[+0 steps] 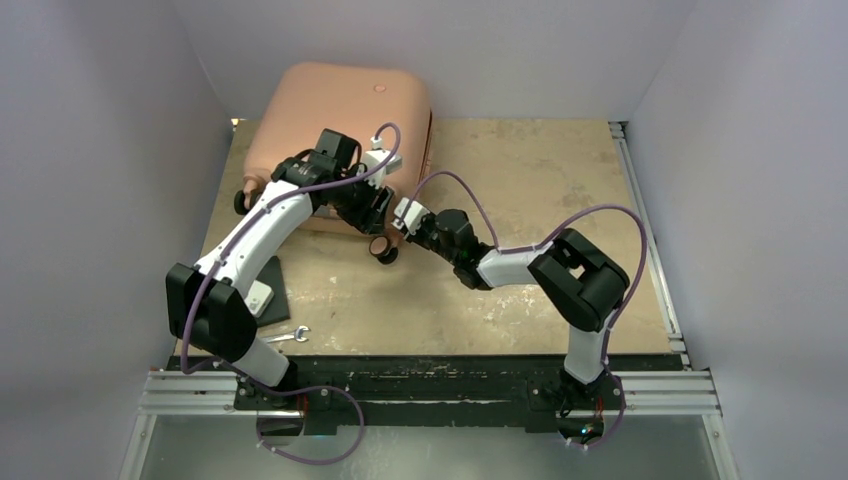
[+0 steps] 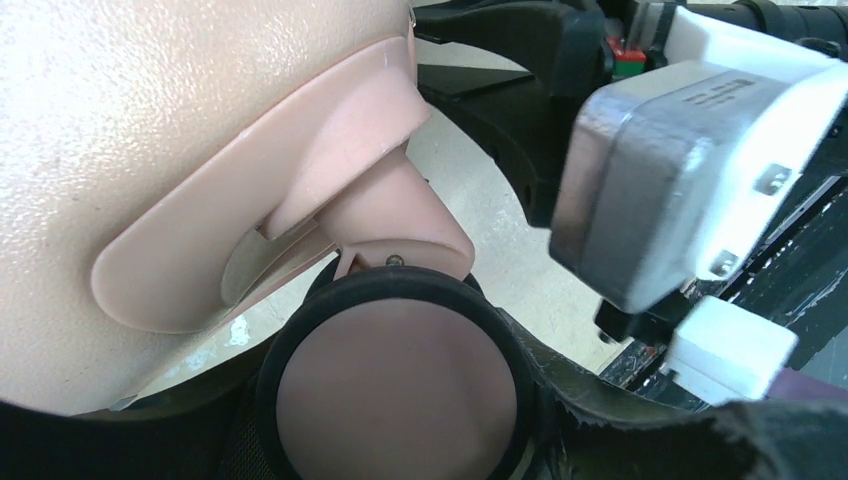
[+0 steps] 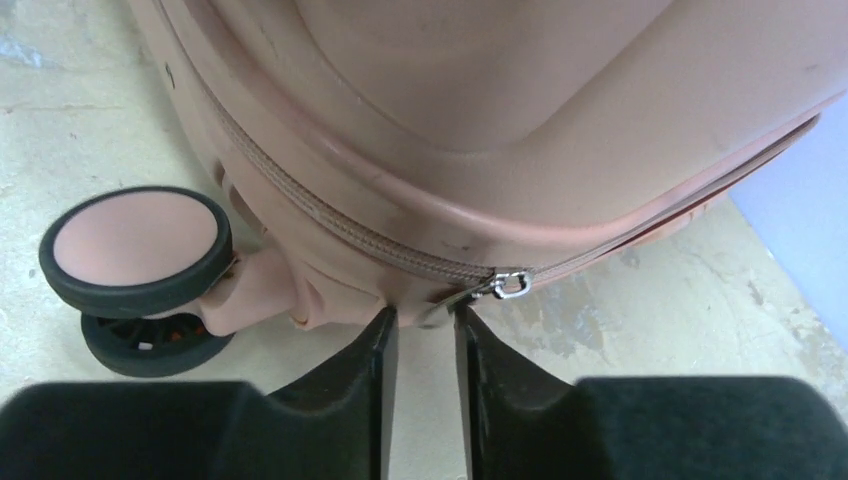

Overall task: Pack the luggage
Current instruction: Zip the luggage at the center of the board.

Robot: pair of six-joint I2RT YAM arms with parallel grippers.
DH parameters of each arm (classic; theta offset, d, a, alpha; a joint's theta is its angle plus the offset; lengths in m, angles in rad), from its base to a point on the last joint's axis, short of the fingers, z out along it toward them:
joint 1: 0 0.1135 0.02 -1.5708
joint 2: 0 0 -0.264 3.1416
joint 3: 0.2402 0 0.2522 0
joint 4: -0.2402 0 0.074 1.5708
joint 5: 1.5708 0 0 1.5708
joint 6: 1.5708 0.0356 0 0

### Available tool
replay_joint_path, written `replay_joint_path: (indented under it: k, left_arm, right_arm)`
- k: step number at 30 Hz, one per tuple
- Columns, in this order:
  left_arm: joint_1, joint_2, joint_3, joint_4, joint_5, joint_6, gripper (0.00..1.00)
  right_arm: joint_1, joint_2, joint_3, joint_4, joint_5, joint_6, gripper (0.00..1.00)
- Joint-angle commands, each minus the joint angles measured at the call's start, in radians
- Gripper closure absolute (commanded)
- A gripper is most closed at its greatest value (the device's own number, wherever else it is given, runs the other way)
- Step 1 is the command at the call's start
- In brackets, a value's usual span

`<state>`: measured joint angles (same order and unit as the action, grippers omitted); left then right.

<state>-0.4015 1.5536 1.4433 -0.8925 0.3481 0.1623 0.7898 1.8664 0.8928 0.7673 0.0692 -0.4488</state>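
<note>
The salmon-pink luggage (image 1: 340, 110) lies shut at the back left of the table. My left gripper (image 1: 372, 205) reaches over its near right corner and is shut on a pink wheel with a black tyre (image 2: 395, 385); dark fingers (image 2: 620, 420) flank the tyre. The shell (image 2: 150, 120) fills the left side of the left wrist view. My right gripper (image 3: 422, 315) is at the zip line (image 3: 330, 225) of the same corner. Its jaws stand a narrow gap apart around the silver zipper pull (image 3: 462, 298). A second wheel (image 3: 135, 245) (image 1: 385, 250) sits to its left.
A flat black pad with a white box (image 1: 262, 292) lies near the left arm, and a small wrench (image 1: 290, 335) lies by the front edge. Grey walls close in on both sides. The right arm's housing (image 2: 690, 160) hangs close to the left wrist.
</note>
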Motion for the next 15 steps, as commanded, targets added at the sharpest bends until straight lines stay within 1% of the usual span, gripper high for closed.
replay_joint_path:
  k: [1,2,3,6,8,15]
  left_arm:
    - [-0.003,-0.124,0.057,-0.010,0.161,0.026,1.00]
    - [-0.003,-0.128,0.057,-0.018,0.167,0.035,1.00]
    - [-0.003,-0.132,0.057,-0.025,0.171,0.042,1.00]
    - [-0.003,-0.142,0.055,-0.050,0.185,0.069,1.00]
    - [-0.003,-0.145,0.047,-0.074,0.196,0.089,1.00]
    - [-0.008,-0.174,-0.015,-0.100,0.216,0.134,1.00]
  right_arm:
    - [-0.004,0.013,0.086,0.025,-0.064,0.010,0.80]
    - [-0.007,0.012,0.090,0.024,-0.067,0.008,0.86]
    - [-0.010,0.009,0.092,0.022,-0.068,0.007,0.89]
    - [-0.019,-0.003,0.093,0.025,-0.068,0.008,0.94]
    - [-0.027,-0.021,0.084,0.024,-0.096,0.008,1.00]
    - [-0.050,-0.104,0.029,0.019,-0.176,0.010,1.00]
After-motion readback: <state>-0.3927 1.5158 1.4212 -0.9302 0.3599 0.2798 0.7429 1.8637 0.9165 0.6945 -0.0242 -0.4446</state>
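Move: The zipper pull hangs right at the right fingertips, about 1 cm ahead and at their height. From that hand, the lower wheel is some 7 cm back, 4 cm left and 5 cm lower; the upper wheel, already gripped by the left hand, is about 6 cm back, 5 cm left and 7 cm higher. From the left hand, the pull is roughly 6 cm ahead, 5 cm right and 7 cm below. Right fingers dip about 1 cm and pinch the zipper pull; the left hand draws its gripped wheel back-left 1.5 cm. ##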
